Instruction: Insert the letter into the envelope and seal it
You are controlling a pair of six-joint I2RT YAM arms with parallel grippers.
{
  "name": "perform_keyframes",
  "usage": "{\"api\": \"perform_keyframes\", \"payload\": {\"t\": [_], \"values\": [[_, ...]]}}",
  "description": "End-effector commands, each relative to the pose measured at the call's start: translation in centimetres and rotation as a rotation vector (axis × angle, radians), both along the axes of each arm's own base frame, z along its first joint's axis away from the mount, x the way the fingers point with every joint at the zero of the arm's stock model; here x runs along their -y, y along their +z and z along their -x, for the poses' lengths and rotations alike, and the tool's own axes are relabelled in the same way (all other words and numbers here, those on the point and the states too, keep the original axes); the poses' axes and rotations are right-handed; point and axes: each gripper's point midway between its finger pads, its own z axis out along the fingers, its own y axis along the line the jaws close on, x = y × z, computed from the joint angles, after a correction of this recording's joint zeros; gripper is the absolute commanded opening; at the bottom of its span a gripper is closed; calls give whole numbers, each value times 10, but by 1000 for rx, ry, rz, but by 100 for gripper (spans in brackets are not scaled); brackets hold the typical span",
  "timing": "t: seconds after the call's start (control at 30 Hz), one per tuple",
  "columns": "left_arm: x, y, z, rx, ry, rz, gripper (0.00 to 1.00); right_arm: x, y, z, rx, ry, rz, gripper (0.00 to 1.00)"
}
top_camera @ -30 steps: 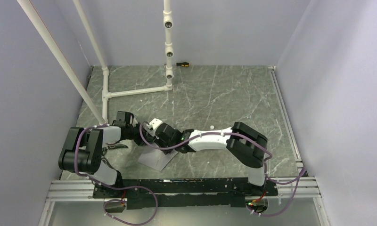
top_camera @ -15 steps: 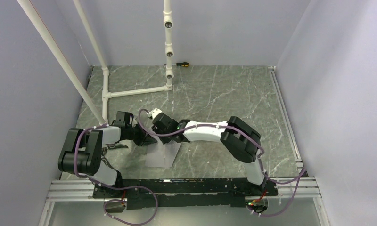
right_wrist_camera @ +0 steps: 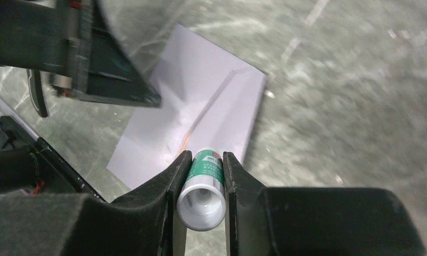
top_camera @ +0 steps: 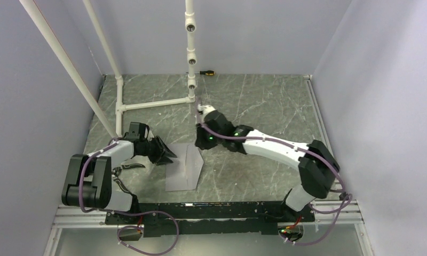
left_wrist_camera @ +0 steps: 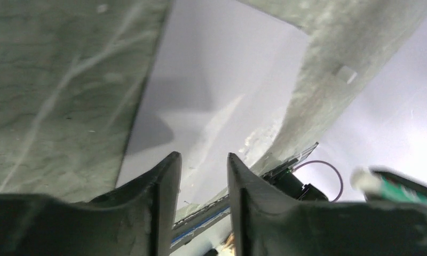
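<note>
The light grey envelope (top_camera: 183,169) lies flat on the marble table, its flap open and pointing right, and also shows in the wrist views (left_wrist_camera: 222,80) (right_wrist_camera: 200,101). Of the letter only a thin tan-orange line (right_wrist_camera: 186,136) peeks out along the flap edge. My left gripper (top_camera: 167,155) (left_wrist_camera: 203,158) hovers at the envelope's left edge, open, with nothing between its fingers. My right gripper (top_camera: 203,113) (right_wrist_camera: 207,156) is raised behind the envelope, shut on a green and white glue stick (right_wrist_camera: 203,184).
A white pipe frame (top_camera: 152,103) stands at the back left. A screwdriver (top_camera: 207,72) lies at the back wall. Metal rails (top_camera: 211,212) run along the near edge, with grey walls on three sides.
The left gripper opened and let go of the envelope, which now lies flat. The right arm swung up and to the right, away from the envelope, still gripping the glue stick.
</note>
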Motion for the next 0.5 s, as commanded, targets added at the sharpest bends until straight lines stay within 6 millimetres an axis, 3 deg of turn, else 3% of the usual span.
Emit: {"api": "perform_keyframes", "payload": {"t": [0.0, 0.1, 0.2, 0.47], "values": [[5, 50, -21, 151, -46, 36, 50, 37, -9, 7, -198, -129, -136, 0], [4, 70, -23, 212, -52, 25, 63, 60, -9, 9, -280, -211, -241, 0], [-6, 76, -17, 236, -50, -43, 69, 80, -8, 10, -360, -303, -370, 0], [-29, 64, 9, 173, -82, -196, 72, 133, -22, 2, -510, -574, -642, 1]]}}
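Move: The loose white glue cap stands on the table about 16 cm to the right hand's right, 6 cm farther out and 13 cm lower. The envelope lies flat, its middle some 7 cm to the right hand's left, 4 cm back and 13 cm below. For the left hand, the cap is about 26 cm to its right, 7 cm ahead and 2 cm lower; the envelope's middle is about 5 cm right, 2 cm back and 3 cm below. The glue stick, still gripped in the right hand, is carried away from the envelope towards the loose cap, about 13 cm right and 5 cm down, while the hand rolls some 45 degrees clockwise about its own fingers. The left hand climbs clear of the envelope, about 7 cm net with a slight sink at the end, its fingers spreading from partly to mostly open. ##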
